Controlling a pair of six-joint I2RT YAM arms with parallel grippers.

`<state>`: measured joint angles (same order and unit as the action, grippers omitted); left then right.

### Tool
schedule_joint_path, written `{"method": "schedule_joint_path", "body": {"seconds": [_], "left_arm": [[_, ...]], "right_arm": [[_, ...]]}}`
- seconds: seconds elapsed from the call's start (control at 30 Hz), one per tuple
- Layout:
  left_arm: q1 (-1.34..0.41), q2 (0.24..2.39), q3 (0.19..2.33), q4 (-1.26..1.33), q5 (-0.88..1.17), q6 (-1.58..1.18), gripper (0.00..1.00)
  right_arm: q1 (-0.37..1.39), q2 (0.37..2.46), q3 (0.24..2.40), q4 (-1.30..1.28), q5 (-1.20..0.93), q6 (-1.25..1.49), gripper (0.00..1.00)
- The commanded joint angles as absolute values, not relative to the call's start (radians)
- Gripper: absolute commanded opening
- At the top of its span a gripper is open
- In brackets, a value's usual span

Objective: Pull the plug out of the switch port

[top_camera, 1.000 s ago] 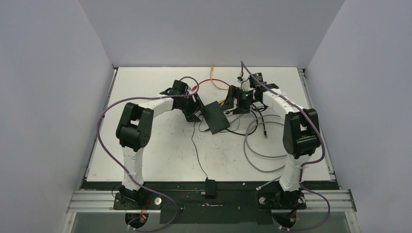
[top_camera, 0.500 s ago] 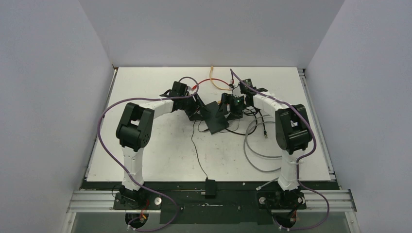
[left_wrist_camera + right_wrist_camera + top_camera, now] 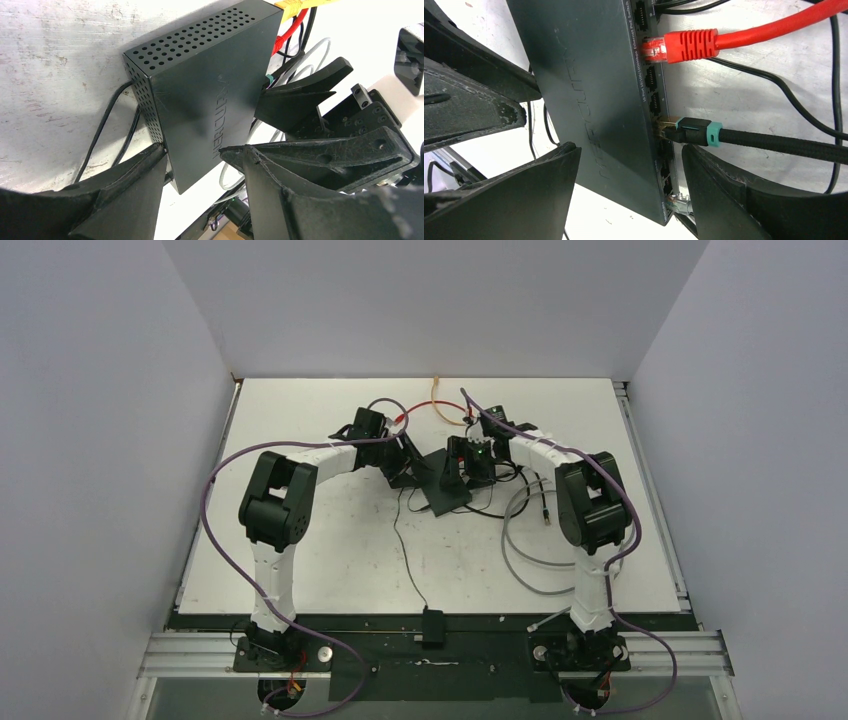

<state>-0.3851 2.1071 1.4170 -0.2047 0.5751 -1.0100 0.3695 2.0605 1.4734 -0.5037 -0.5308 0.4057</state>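
Observation:
The switch (image 3: pixel 446 492) is a flat matte-black box, tilted up at the table's middle. My left gripper (image 3: pixel 416 472) closes on its near corner: in the left wrist view one finger (image 3: pixel 125 190) touches the perforated side of the switch (image 3: pixel 200 85) and the other finger (image 3: pixel 310 165) rests on the top face. My right gripper (image 3: pixel 629 149) is open and straddles the port edge of the switch (image 3: pixel 589 100). A red plug (image 3: pixel 684 46), a black plug with a teal ring (image 3: pixel 691 131) and a clear plug (image 3: pixel 679 202) sit in ports. The clear plug is beside my right finger (image 3: pixel 744 200).
Grey cable loops (image 3: pixel 520 540) lie right of the switch, with an orange cable (image 3: pixel 438 398) and a red cable (image 3: pixel 445 408) behind it. A thin black wire runs to a small black block (image 3: pixel 433 625) at the near edge. A yellow plug (image 3: pixel 295 5) shows in the left wrist view.
My right arm has swung left and its gripper has come over the switch's port edge. The switch has not moved. The left arm has barely moved.

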Motion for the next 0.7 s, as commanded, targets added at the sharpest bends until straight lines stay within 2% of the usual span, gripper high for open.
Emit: {"method": "schedule_joint_path", "body": {"seconds": [0.0,0.17,0.4,0.5,0.67], "left_arm": [[-0.387,2.109,1.434,-0.130,0.603,-1.021,0.54],[-0.387,2.115,1.430,-0.111,0.614,-1.030,0.53],[-0.387,2.118,1.425,-0.098,0.623,-1.037,0.52],[-0.387,2.116,1.419,-0.089,0.626,-1.040,0.52],[-0.387,2.102,1.413,-0.090,0.616,-1.038,0.52]], "right_arm": [[0.374,2.080,1.496,-0.440,-0.593,0.432,0.76],[0.375,2.076,1.460,-0.315,-0.750,0.511,0.72],[0.375,2.053,1.447,-0.290,-0.819,0.548,0.63],[0.374,2.034,1.434,-0.278,-0.822,0.566,0.57],[0.374,2.021,1.432,-0.287,-0.798,0.561,0.42]]}}
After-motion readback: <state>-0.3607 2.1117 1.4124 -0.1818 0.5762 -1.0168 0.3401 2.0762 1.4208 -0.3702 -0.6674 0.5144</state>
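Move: The right hand hangs open at the switch's port side, with the black plug about 1 cm ahead, 1 cm right and 2 cm below. From that hand the red plug lies some 5 cm ahead and level sideways, the clear plug 3 cm back and 2 cm right. For the left hand, at the switch's other side, the switch's middle is about 6 cm right, 2 cm back and 2 cm lower. Right fingers narrow around the black plug, rolling about 10 degrees, as both hands shift 1 cm left. ##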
